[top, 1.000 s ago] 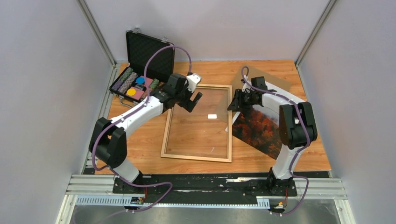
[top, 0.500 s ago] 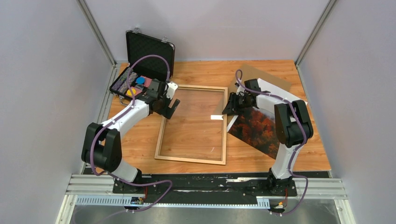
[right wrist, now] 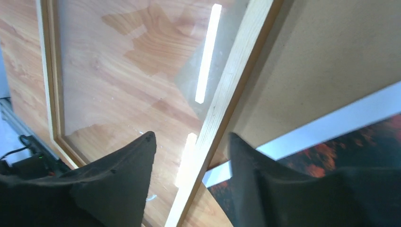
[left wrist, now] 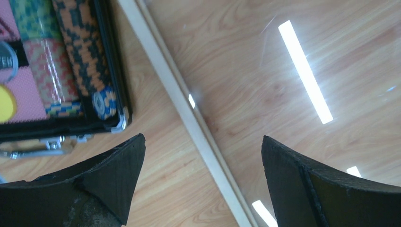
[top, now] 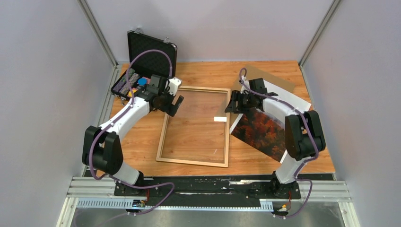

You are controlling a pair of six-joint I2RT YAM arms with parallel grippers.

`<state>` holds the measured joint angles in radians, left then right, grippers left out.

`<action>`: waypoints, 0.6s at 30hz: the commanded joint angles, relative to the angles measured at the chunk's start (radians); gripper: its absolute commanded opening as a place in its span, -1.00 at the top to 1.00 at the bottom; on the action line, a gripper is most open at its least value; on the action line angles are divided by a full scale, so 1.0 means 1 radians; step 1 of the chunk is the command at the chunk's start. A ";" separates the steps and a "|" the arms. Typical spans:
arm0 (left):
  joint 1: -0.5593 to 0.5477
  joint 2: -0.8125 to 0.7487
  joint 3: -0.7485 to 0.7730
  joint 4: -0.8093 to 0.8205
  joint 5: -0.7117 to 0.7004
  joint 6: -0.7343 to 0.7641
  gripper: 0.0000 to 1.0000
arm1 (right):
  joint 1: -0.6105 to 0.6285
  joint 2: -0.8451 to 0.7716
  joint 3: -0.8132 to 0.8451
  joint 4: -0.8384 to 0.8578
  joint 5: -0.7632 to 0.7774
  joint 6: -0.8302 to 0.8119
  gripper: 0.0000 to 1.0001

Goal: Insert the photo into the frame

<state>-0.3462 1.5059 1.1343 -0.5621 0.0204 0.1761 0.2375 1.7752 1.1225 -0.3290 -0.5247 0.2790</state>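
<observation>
The frame (top: 163, 132), thin light wood, lies flat mid-table with a clear sheet (top: 198, 123) in it. The photo (top: 262, 130), autumn trees with a white border, lies face up to its right and partly rests on a brown backing board (top: 276, 80). My left gripper (top: 174, 106) hovers open over the frame's left rail (left wrist: 161, 52), holding nothing (left wrist: 203, 137). My right gripper (top: 232, 105) is open astride the right rail (right wrist: 236, 66), with a gap on each side (right wrist: 192, 135). The photo's corner (right wrist: 373, 137) shows beside the right finger.
An open black case (top: 142, 61) of coloured chips (left wrist: 56, 61) stands at the back left, close behind my left gripper. Grey walls enclose the table on three sides. The arm bases sit on a rail at the near edge.
The frame has slid a little to the left. My left gripper has drawn back from over the clear sheet to the left rail. My right gripper's jaws stand wider at the right rail.
</observation>
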 commanded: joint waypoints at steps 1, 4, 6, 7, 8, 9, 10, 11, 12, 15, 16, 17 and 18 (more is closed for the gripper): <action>0.001 0.056 0.144 -0.001 0.182 -0.046 -1.00 | 0.002 -0.189 -0.027 -0.018 0.159 -0.128 -0.25; -0.027 0.114 0.226 -0.016 0.254 -0.073 -1.00 | -0.004 -0.299 -0.069 -0.055 0.241 -0.182 -0.38; -0.066 0.160 0.295 -0.033 0.277 -0.075 -1.00 | -0.022 -0.389 -0.111 -0.063 0.274 -0.209 -0.49; -0.082 0.192 0.337 -0.036 0.283 -0.073 -1.00 | -0.035 -0.430 -0.133 -0.062 0.284 -0.222 -0.57; -0.113 0.206 0.359 -0.038 0.285 -0.074 -1.00 | -0.054 -0.467 -0.154 -0.064 0.288 -0.238 -0.63; -0.128 0.240 0.399 -0.039 0.287 -0.075 -1.00 | -0.074 -0.498 -0.170 -0.066 0.287 -0.247 -0.66; -0.156 0.276 0.423 -0.041 0.292 -0.084 -1.00 | -0.103 -0.526 -0.183 -0.077 0.279 -0.256 -0.67; -0.169 0.295 0.472 -0.044 0.310 -0.088 -1.00 | -0.131 -0.550 -0.192 -0.094 0.267 -0.266 -0.67; -0.193 0.337 0.499 -0.055 0.319 -0.103 -1.00 | -0.161 -0.570 -0.200 -0.114 0.256 -0.272 -0.67; -0.244 0.423 0.642 -0.076 0.352 -0.130 -1.00 | -0.266 -0.622 -0.230 -0.170 0.242 -0.307 -0.65; -0.267 0.465 0.670 -0.080 0.363 -0.143 -1.00 | -0.302 -0.641 -0.250 -0.176 0.239 -0.314 -0.65; -0.289 0.487 0.718 -0.081 0.366 -0.158 -1.00 | -0.344 -0.662 -0.268 -0.177 0.234 -0.320 -0.65; -0.301 0.529 0.767 -0.082 0.375 -0.164 -1.00 | -0.388 -0.679 -0.285 -0.177 0.222 -0.323 -0.64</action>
<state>-0.5968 1.9503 1.7496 -0.6235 0.3305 0.0719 -0.0303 1.1648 0.8902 -0.4522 -0.2913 0.0158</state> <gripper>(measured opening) 0.998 0.825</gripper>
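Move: The photo's middle lies about 21 cm right of the right hand, 5 cm back and 4 cm below. From that hand the wooden frame is centred some 16 cm left, 4 cm back, and the cardboard, partly under the photo, 13 cm right, 6 cm ahead. From the left hand, the photo is roughly 51 cm right, 3 cm back, 9 cm below, and the frame 15 cm right, 3 cm back. Lift the right gripper off the frame's right bar, about 9 cm up, swinging it right and slightly back over the photo while its half-open fingers spread wide. Bring the left gripper, still wide open, some 20 cm right across the frame towards the photo, rising a little and first easing forward, its wrist turning clockwise. ##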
